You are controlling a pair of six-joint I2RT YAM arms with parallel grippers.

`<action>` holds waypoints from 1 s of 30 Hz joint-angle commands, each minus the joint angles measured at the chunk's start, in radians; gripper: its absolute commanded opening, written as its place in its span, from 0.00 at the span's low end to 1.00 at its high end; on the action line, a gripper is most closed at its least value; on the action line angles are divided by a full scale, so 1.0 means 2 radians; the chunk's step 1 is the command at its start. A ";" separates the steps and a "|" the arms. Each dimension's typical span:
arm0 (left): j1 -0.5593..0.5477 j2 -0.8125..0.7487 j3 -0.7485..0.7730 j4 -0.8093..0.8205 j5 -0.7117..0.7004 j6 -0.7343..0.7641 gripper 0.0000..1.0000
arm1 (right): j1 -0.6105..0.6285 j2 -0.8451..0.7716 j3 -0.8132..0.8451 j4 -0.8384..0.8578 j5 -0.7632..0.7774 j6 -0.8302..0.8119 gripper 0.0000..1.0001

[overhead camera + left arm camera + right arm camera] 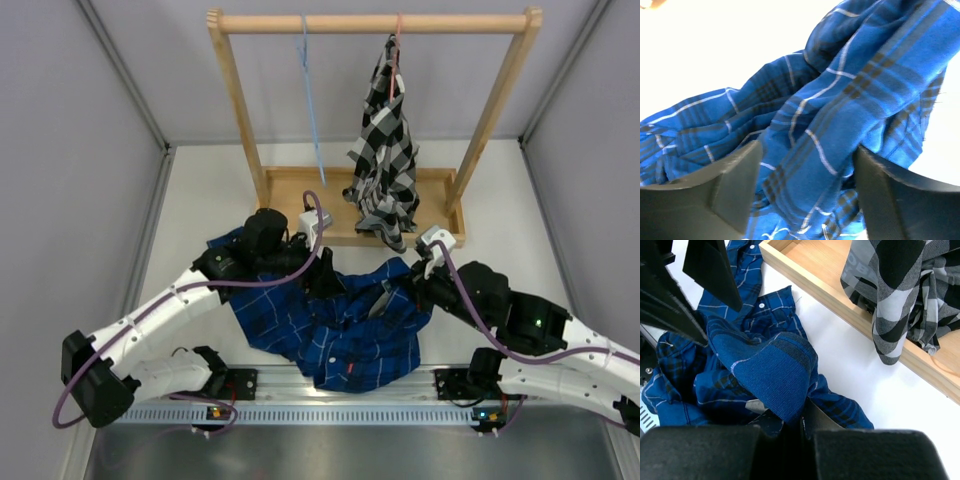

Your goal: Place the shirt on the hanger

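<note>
The dark blue plaid shirt (pixel 340 325) lies crumpled on the white table between my two arms. My left gripper (pixel 322 278) is above its upper middle part. In the left wrist view the left gripper (pixel 807 150) is open wide, with a thick fold of the shirt (pixel 840 100) bunched between its fingers (pixel 735 185). My right gripper (pixel 801 415) is shut on a raised fold of the shirt (pixel 770 370) at the shirt's right edge (pixel 418 278). The light blue hanger (pixel 310 110) hangs bare from the wooden rail, left of centre.
A wooden rack (pixel 370 22) with a tray base (pixel 300 190) stands at the back. A black-and-white checked shirt (pixel 385 160) hangs on a pinkish-red hanger (pixel 396 45) right of the blue hanger, and its hem hangs over the tray's front edge. Grey walls enclose the table.
</note>
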 commanded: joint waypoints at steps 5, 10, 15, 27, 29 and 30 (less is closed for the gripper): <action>0.000 -0.026 0.011 -0.011 -0.015 0.039 0.60 | -0.005 -0.006 0.016 -0.013 0.007 -0.007 0.01; 0.000 -0.008 0.010 -0.011 0.032 0.030 0.52 | -0.006 -0.002 0.022 -0.013 0.011 -0.013 0.01; -0.002 -0.002 0.005 0.006 0.058 0.017 0.34 | -0.005 0.003 0.024 -0.012 0.011 -0.015 0.01; -0.018 -0.059 0.048 -0.003 -0.104 -0.014 0.02 | -0.032 0.021 0.042 -0.024 0.139 0.044 0.00; -0.035 -0.059 0.063 -0.003 -0.150 -0.020 0.03 | -0.039 0.030 0.055 -0.027 0.145 0.051 0.00; -0.070 -0.057 0.067 -0.003 -0.175 -0.022 0.04 | -0.040 0.032 0.059 -0.027 0.139 0.052 0.00</action>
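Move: The left hand is open over the blue plaid shirt, with the fold it is about to take between and just below its fingers, about 1 cm back, 1 cm right and 2 cm down. The white label is about 7 cm to this hand's right, 2 cm back and 3 cm lower, and the red tag roughly 12 cm back, 2 cm right and 8 cm lower. From the right hand, still gripping the shirt, the fold is about 12 cm left, level fore and aft and 2 cm lower. The hanging checkered shirt is some 18 cm ahead of the right hand, 4 cm left and 5 cm higher. The left hand eases back barely 2 cm as its fingers close on the blue shirt's fold and pinch it shut, then comes forward again and lifts the fold about 5 cm, its fingertips tilting slightly up. The right hand keeps its closed grip on the shirt and stays almost still until the left has closed, then travels about 3 cm forward and 2.5 cm right, away from the left hand, turning some 15 degrees clockwise. ##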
